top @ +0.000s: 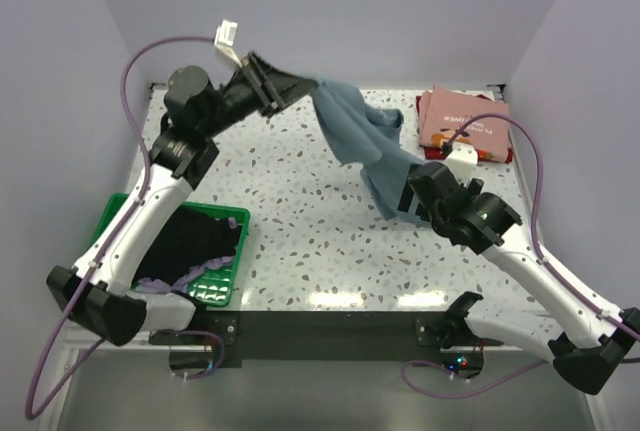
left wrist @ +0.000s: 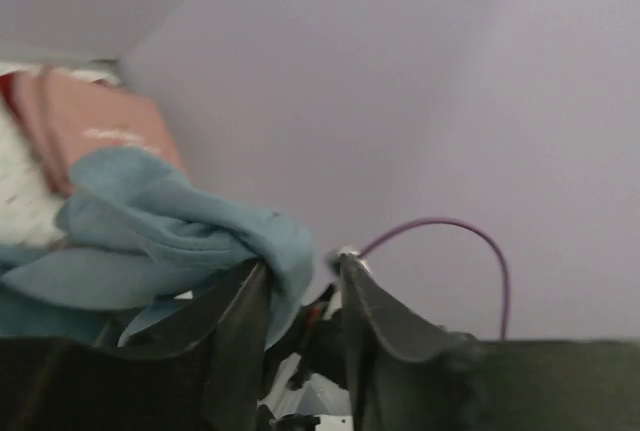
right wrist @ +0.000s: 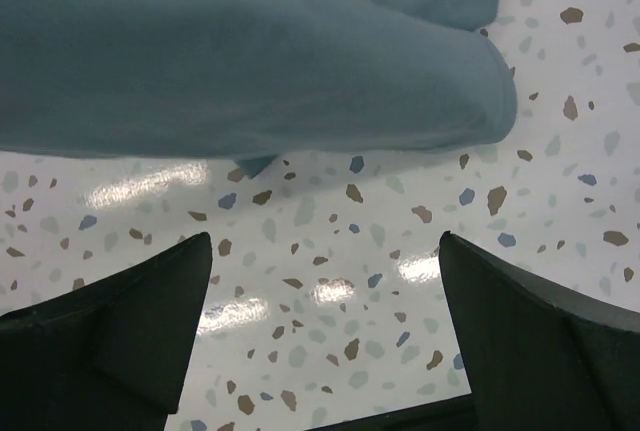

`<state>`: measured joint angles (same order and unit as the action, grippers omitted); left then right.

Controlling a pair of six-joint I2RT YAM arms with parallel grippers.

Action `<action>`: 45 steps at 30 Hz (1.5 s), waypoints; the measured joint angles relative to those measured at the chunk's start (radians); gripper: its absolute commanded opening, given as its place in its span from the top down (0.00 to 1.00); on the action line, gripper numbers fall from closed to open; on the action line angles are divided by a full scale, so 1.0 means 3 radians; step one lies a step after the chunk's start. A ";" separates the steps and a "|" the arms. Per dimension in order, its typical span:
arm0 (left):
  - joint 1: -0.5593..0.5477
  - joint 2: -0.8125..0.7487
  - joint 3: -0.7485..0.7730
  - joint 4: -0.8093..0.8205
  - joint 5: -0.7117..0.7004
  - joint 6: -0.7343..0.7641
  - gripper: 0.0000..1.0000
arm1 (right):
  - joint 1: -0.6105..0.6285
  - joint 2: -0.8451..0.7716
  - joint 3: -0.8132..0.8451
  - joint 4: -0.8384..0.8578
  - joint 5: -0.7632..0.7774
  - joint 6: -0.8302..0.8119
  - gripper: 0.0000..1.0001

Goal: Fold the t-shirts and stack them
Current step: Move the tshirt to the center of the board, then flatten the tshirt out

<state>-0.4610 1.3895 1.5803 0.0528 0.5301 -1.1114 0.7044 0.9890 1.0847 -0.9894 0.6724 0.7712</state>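
Observation:
My left gripper (top: pixel 300 83) is raised at the back of the table and is opening, letting go of a corner of the dusty grey-blue t-shirt (top: pixel 360 136). The shirt hangs from it, down and to the right. In the left wrist view the cloth (left wrist: pixel 150 221) bunches over the left finger and into the gap of that gripper (left wrist: pixel 303 276). My right gripper (top: pixel 405 196) is open and empty, low over the table at the shirt's lower end. In the right wrist view the shirt (right wrist: pixel 250 41) lies just beyond the open gripper (right wrist: pixel 325 251). A folded pink t-shirt (top: pixel 465 123) lies on a dark red one at the back right.
A green mesh basket (top: pixel 225 291) stands at the front left and holds a black shirt (top: pixel 195 236) and a lavender one (top: pixel 200 271). The speckled table (top: pixel 300 211) is walled at the back and sides. The pink shirt also shows in the left wrist view (left wrist: pixel 100 126).

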 measured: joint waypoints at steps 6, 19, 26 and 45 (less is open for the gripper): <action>0.0524 -0.0694 -0.1638 -0.0914 -0.0980 0.0614 0.21 | 0.0000 -0.0066 -0.0155 -0.0036 -0.0053 0.0150 0.01; 0.0203 -0.0271 -0.2206 -0.1703 -0.1376 0.1554 0.21 | -0.0052 0.0137 -0.0783 0.0109 -0.0512 0.0399 0.01; 0.0200 -0.0084 -0.2179 -0.1671 -0.1425 0.1876 0.20 | -0.0440 0.0303 -0.1071 0.0469 -0.0818 0.0432 0.01; 0.0083 0.1180 -0.1687 -0.1353 -0.0898 0.2469 0.21 | -0.1085 0.0635 -0.1536 0.1138 -0.1156 0.0448 0.29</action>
<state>-0.4362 1.7435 1.0740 -0.3531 0.2607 -0.3706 0.3790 1.1793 0.6239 -0.6479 0.3256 0.9054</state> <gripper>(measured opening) 0.788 0.738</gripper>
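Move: The t-shirt streams from the left fingers, high over the board; the board's center lies about 50 cm below that hand and 2 cm ahead. From this hand, the pink books are some 15 cm ahead, 31 cm right and 48 cm below, and the green bin about 11 cm back, 33 cm left and 48 cm below. For the right hand, the t-shirt's middle is roughly 8 cm ahead, 8 cm left and about level. The left hand lets go of the t-shirt as its fingers open wide, dropping some 47 cm towards the board, swinging out to the left and then partly back right, while its wrist turns nearly 70 degrees to aim the fingers mostly down over the cloth. The right hand sinks about 18 cm, drifting slightly right, to the t-shirt's near right edge, tipping down some 25 degrees, its wide-open fingers starting to narrow late on; neither hand's contact with the spread cloth can be made out. ##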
